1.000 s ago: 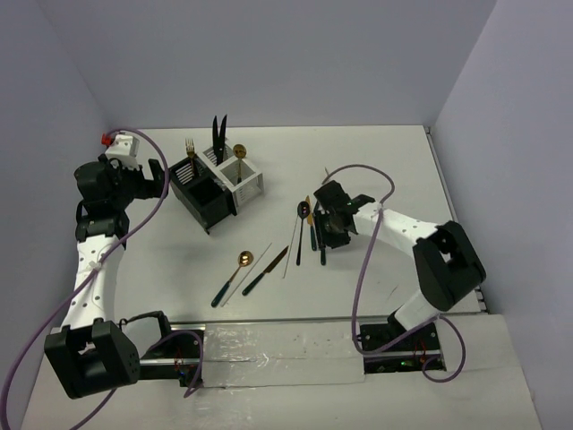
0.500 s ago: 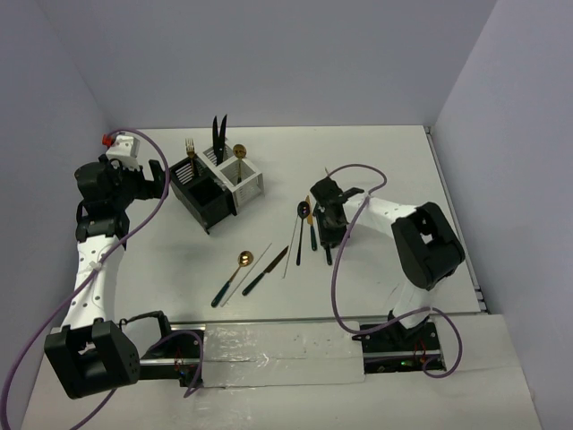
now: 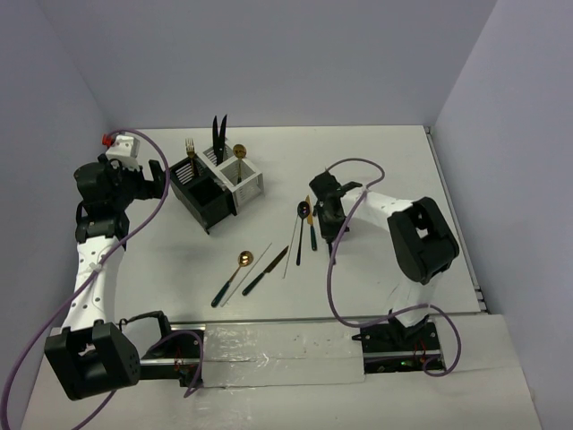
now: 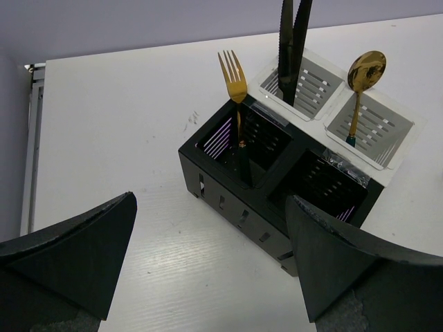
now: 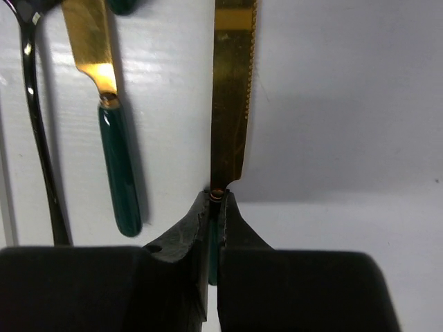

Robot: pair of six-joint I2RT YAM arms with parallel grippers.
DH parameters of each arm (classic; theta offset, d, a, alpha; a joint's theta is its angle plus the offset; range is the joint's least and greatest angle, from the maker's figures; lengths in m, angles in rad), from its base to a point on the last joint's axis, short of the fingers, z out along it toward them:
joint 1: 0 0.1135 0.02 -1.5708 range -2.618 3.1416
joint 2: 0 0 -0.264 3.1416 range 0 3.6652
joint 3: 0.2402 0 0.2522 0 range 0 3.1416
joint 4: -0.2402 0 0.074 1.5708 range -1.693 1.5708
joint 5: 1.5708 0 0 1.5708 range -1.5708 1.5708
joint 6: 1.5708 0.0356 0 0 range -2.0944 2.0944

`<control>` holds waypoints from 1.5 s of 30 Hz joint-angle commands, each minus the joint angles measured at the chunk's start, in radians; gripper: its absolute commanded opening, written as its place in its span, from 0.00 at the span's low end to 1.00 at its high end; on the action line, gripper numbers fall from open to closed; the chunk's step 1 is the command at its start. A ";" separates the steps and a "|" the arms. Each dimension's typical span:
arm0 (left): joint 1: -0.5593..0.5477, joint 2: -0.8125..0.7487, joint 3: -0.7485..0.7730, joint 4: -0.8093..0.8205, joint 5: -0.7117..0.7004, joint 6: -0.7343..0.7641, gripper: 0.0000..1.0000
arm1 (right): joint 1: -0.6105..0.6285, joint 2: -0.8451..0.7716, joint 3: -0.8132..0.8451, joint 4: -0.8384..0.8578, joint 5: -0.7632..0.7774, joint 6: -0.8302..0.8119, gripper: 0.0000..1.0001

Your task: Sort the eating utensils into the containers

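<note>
The black caddy (image 3: 204,199) and the white caddy (image 3: 242,176) stand joined at the back left. A gold fork (image 4: 234,83) stands in the black caddy (image 4: 228,200). Black knives (image 4: 293,34) and a gold spoon (image 4: 365,72) stand in the white caddy (image 4: 377,128). My right gripper (image 3: 324,213) is shut on the green handle of a gold knife (image 5: 232,90), in the right wrist view (image 5: 217,197). Left of it lie another gold knife (image 5: 114,152) and a black spoon (image 5: 41,138). My left gripper (image 3: 154,179) is open and empty, left of the caddies (image 4: 211,200).
More utensils lie on the table's middle: a gold spoon with a green handle (image 3: 231,278), a dark knife (image 3: 265,270), two pale chopsticks (image 3: 248,273), a black spoon (image 3: 300,235). Walls close the back and both sides.
My right gripper has swung left and toward the back, turning at the wrist, with the gold knife in it, lifted off the table. The left arm has not moved.
</note>
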 commanded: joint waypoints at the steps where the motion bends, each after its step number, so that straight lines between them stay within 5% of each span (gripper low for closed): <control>1: 0.006 -0.024 -0.002 0.010 0.001 0.014 0.99 | -0.006 -0.106 -0.029 -0.004 0.050 -0.016 0.00; 7: 0.006 0.018 0.027 0.008 -0.031 0.010 0.99 | 0.069 -0.396 0.026 0.197 0.211 -0.087 0.00; 11: 0.007 0.020 0.023 0.008 -0.038 0.003 0.99 | 0.172 -0.476 0.082 0.569 0.239 -0.199 0.00; 15: 0.009 0.011 0.003 0.031 -0.052 -0.002 0.99 | 0.235 -0.402 0.065 1.207 0.185 -0.253 0.00; 19: 0.010 0.020 0.014 -0.002 -0.080 0.012 0.99 | 0.260 -0.158 0.231 1.468 0.162 -0.201 0.00; 23: 0.015 0.008 -0.018 0.002 -0.101 0.038 0.99 | 0.292 0.184 0.587 1.452 0.170 -0.210 0.00; 29: 0.018 0.000 -0.045 0.017 -0.109 0.055 0.99 | 0.303 0.465 0.874 1.277 0.230 -0.202 0.00; 45: 0.023 0.015 -0.045 0.040 -0.084 0.033 0.99 | 0.315 0.687 1.099 0.906 0.308 -0.118 0.02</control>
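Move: The golden knife is already pinched in the right hand, at table height. Its goal, the white rack's knife compartment, lies about 25 cm ahead, 33 cm left and 6 cm up. The spoon compartment is 7 cm right of that and 4 cm nearer; another golden knife lies 5 cm ahead and 5 cm left of the hand. From the left hand, the knife compartment is roughly 17 cm ahead, 14 cm right, 18 cm below. Right hand arcs the knife high, about 30 cm left and forward, turning blade-up, then down towards knife compartment. ##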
